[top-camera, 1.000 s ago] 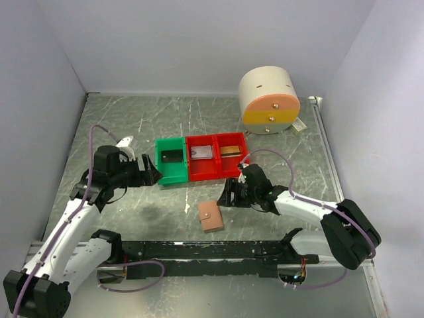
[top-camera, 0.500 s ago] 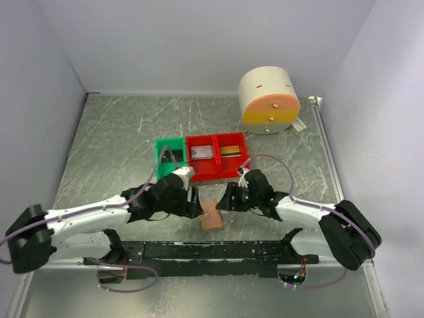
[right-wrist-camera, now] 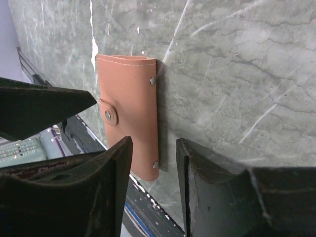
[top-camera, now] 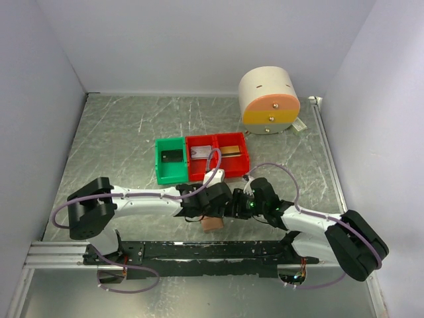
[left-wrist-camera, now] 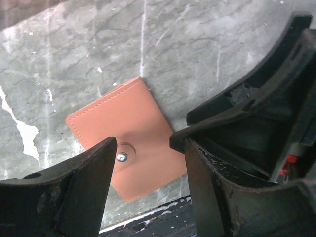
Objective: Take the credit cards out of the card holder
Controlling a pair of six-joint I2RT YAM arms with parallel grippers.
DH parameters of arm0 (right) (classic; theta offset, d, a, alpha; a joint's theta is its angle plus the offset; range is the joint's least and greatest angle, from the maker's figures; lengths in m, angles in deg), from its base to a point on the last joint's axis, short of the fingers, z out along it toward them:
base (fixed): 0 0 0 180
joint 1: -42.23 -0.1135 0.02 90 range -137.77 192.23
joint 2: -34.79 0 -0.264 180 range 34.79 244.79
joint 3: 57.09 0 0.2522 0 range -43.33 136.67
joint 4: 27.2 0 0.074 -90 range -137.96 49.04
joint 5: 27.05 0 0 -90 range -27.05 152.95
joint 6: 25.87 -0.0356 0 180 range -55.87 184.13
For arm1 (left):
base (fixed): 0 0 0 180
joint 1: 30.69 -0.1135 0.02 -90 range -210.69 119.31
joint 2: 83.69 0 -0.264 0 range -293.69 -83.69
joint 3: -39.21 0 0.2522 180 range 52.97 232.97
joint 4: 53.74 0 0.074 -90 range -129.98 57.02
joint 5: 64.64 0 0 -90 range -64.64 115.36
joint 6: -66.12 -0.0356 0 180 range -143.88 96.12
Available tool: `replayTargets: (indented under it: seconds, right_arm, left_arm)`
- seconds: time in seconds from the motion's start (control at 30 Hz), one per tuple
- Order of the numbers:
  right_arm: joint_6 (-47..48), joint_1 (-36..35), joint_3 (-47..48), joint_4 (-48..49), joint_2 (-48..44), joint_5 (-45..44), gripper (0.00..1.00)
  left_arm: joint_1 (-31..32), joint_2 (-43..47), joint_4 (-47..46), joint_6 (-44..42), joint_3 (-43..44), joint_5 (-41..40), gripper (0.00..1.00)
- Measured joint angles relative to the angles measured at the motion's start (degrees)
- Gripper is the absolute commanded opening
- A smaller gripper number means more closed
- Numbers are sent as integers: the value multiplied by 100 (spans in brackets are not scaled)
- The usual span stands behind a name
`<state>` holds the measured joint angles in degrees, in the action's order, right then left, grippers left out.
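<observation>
The card holder [left-wrist-camera: 126,143] is a tan leather wallet, snapped shut, lying flat near the table's front edge [top-camera: 212,225] [right-wrist-camera: 128,123]. My left gripper [left-wrist-camera: 148,173] hovers just over its near edge, jaws apart, nothing pinched [top-camera: 209,212]. From the right, my right gripper [right-wrist-camera: 154,182] stands open with the holder's corner below the gap [top-camera: 230,211]. The two grippers nearly touch. Credit cards lie in the bins: a dark one [top-camera: 171,156], a silver-grey one [top-camera: 201,153] and a gold-brown one [top-camera: 231,150].
A green bin [top-camera: 161,173] and a red two-compartment bin [top-camera: 218,173] stand just behind the grippers. A big cream cylinder with an orange band [top-camera: 268,99] sits at the back right. The black rail [top-camera: 199,250] runs just in front of the holder.
My left arm has swung from beside the green bin across to the card holder. My right gripper has barely moved beside it. Both pairs of jaws have narrowed.
</observation>
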<state>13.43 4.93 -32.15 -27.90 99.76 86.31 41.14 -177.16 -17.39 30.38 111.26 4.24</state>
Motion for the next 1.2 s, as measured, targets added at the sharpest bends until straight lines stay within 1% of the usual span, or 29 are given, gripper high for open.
replayTargets:
  seconds: [0.13,0.4,0.47,0.7,0.8,0.93,1.0,1.07,1.1,1.17,1.2]
  right_arm:
    - [-24,-7,0,0,22,76,41]
    - [20,-9,31,-85,44,240,41]
    - [33,-9,44,-103,50,271,41]
    - [37,-17,146,-136,177,330,41]
    - [70,-17,234,-138,273,367,41]
    - [87,-20,328,-133,389,433,41]
    - [83,-20,330,-131,426,444,41]
    - [79,-20,330,-131,461,455,41]
    - [79,-22,332,-129,474,461,41]
    - [79,-22,334,-127,509,474,41]
    - [76,-22,339,-122,535,483,41]
  left_arm:
    - [68,-22,282,280,39,-229,69]
    - [122,52,647,678,9,-273,66]
    - [155,52,778,780,9,-273,64]
    - [201,52,833,970,9,-269,62]
    - [205,7,868,1029,26,-273,57]
    - [232,-284,1082,1119,214,-308,53]
    - [240,-424,1161,1128,304,-319,47]
    - [254,-531,1248,1132,385,-352,43]
    - [260,-557,1300,1139,420,-376,39]
    - [280,-590,1379,1174,463,-422,37]
    - [289,-605,1397,1182,474,-437,34]
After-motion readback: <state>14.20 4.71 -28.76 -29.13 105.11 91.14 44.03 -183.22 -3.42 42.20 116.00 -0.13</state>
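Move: The card holder lies right under the left gripper, its middle about 2 cm back, 1 cm to the left and some 3 cm down, with the strap and snap on its left half. Out beyond it the red tray's middle is roughly 18 cm ahead, in line sideways, and the green box about 17 cm ahead and 14 cm left. From the right gripper, down by the holder's right edge, the holder's middle is about 4 cm left, 1 cm ahead and 1 cm below. Bring the left gripper about 2.5 cm left and a little back until its tips stand over the snap strap, turning the wrist some 10 degrees counter-clockwise. Then sink it about 2 cm and narrow the fingers around the snap, onto the strap. Keep the right gripper low at the holder's right edge, edging about 1 cm left, its opening unchanged. ##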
